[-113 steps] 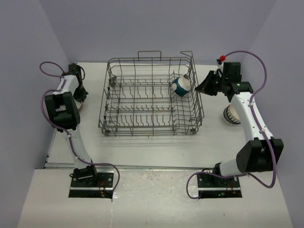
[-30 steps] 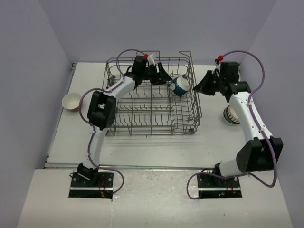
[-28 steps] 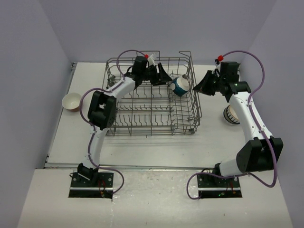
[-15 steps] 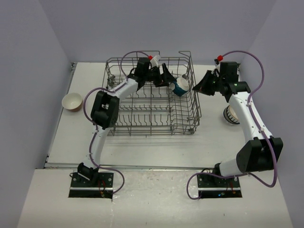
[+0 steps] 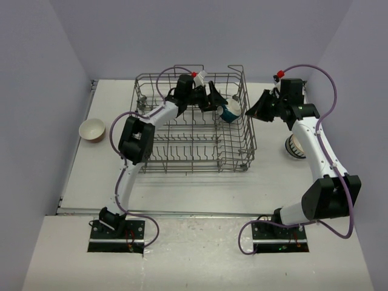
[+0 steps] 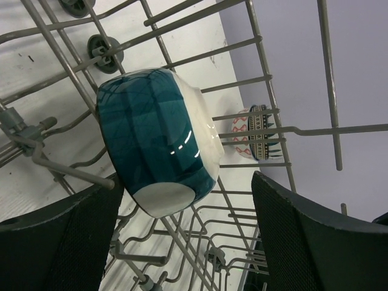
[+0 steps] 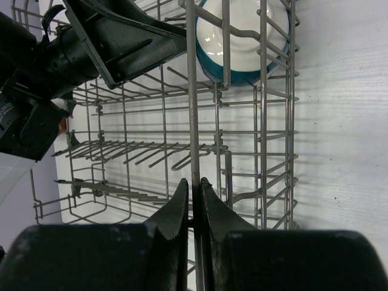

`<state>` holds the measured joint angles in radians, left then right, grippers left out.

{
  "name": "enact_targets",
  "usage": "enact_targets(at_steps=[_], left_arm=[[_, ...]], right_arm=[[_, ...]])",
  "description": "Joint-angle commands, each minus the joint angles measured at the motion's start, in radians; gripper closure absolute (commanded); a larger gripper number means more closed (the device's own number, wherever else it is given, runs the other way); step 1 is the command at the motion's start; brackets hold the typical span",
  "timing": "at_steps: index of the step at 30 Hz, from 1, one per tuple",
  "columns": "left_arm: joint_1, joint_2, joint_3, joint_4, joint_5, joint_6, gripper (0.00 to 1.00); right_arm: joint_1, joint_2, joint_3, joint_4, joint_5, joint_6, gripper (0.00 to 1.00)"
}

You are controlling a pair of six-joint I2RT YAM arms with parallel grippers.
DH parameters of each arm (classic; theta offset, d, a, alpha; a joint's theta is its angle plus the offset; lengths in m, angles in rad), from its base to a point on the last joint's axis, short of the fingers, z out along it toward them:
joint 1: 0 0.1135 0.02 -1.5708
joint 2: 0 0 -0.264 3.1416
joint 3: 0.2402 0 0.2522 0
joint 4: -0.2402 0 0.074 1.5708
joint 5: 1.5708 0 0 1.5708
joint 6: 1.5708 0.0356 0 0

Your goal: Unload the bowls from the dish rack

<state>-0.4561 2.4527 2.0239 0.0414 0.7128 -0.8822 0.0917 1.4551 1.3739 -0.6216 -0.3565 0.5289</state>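
Observation:
The grey wire dish rack (image 5: pixel 182 159) stands mid-table. One teal-white bowl (image 5: pixel 230 111) leans on its side at the rack's far right end. It shows in the left wrist view (image 6: pixel 157 142) and, mouth toward the camera, in the right wrist view (image 7: pixel 242 42). My left gripper (image 5: pixel 216 102) is inside the rack, open, with its fingers (image 6: pixel 315 236) on either side of the bowl's base and not touching it. My right gripper (image 5: pixel 252 111) is shut on the rack's upper right side wire (image 7: pixel 191 91).
A bowl with a cream inside (image 5: pixel 92 129) sits on the table left of the rack. A striped white bowl (image 5: pixel 294 147) stands right of the rack, partly under my right arm. A red patterned bowl (image 6: pixel 254 130) shows through the rack wall.
My left arm has swung from the table's left side into the rack and closed in on the teal-white bowl. The cream-inside bowl now lies uncovered at the left. The right arm has not moved.

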Motion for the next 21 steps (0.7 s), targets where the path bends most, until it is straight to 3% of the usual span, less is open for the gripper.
enact_targets(at_steps=[1,7,10,16,21], left_arm=[[-0.009,0.046,0.039,0.034,0.020,-0.053,0.15],[-0.010,0.034,0.038,0.098,0.042,-0.107,0.20],[-0.007,0.013,0.006,0.164,0.053,-0.161,0.32],[-0.007,-0.004,-0.036,0.274,0.063,-0.250,0.40],[-0.010,0.032,-0.017,0.339,0.057,-0.322,0.63]], right_arm=[[0.043,0.071,-0.042,-0.168,-0.004,-0.017,1.00],[0.046,0.076,-0.044,-0.162,-0.004,-0.014,1.00],[0.049,0.079,-0.045,-0.161,-0.006,-0.013,1.00],[0.052,0.085,-0.033,-0.164,-0.004,-0.017,1.00],[0.056,0.090,-0.030,-0.165,-0.001,-0.018,1.00]])
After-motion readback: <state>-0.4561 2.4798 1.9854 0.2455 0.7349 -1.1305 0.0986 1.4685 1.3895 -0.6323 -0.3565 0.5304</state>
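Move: The teal bowl lies tipped in the rack just off the left fingertips, its middle about 5 cm to the right, level fore and aft, and some 3 cm lower. The rack's right wall stands about 12 cm to the right, level fore and aft. The rack's far wall runs roughly 12 cm ahead, level sideways. From the right hand the bowl is some 9 cm ahead, 7 cm left and 12 cm below. Ease the left gripper barely 1 cm farther right onto the teal bowl, then hold that reach and close the wide-open fingers to less than half, pinching the bowl's near wall at the rim. Roll the wrist about 10 degrees counter-clockwise, seen from behind the hand looking along the fingers, as they close, and lift by about 1 cm at the end. ##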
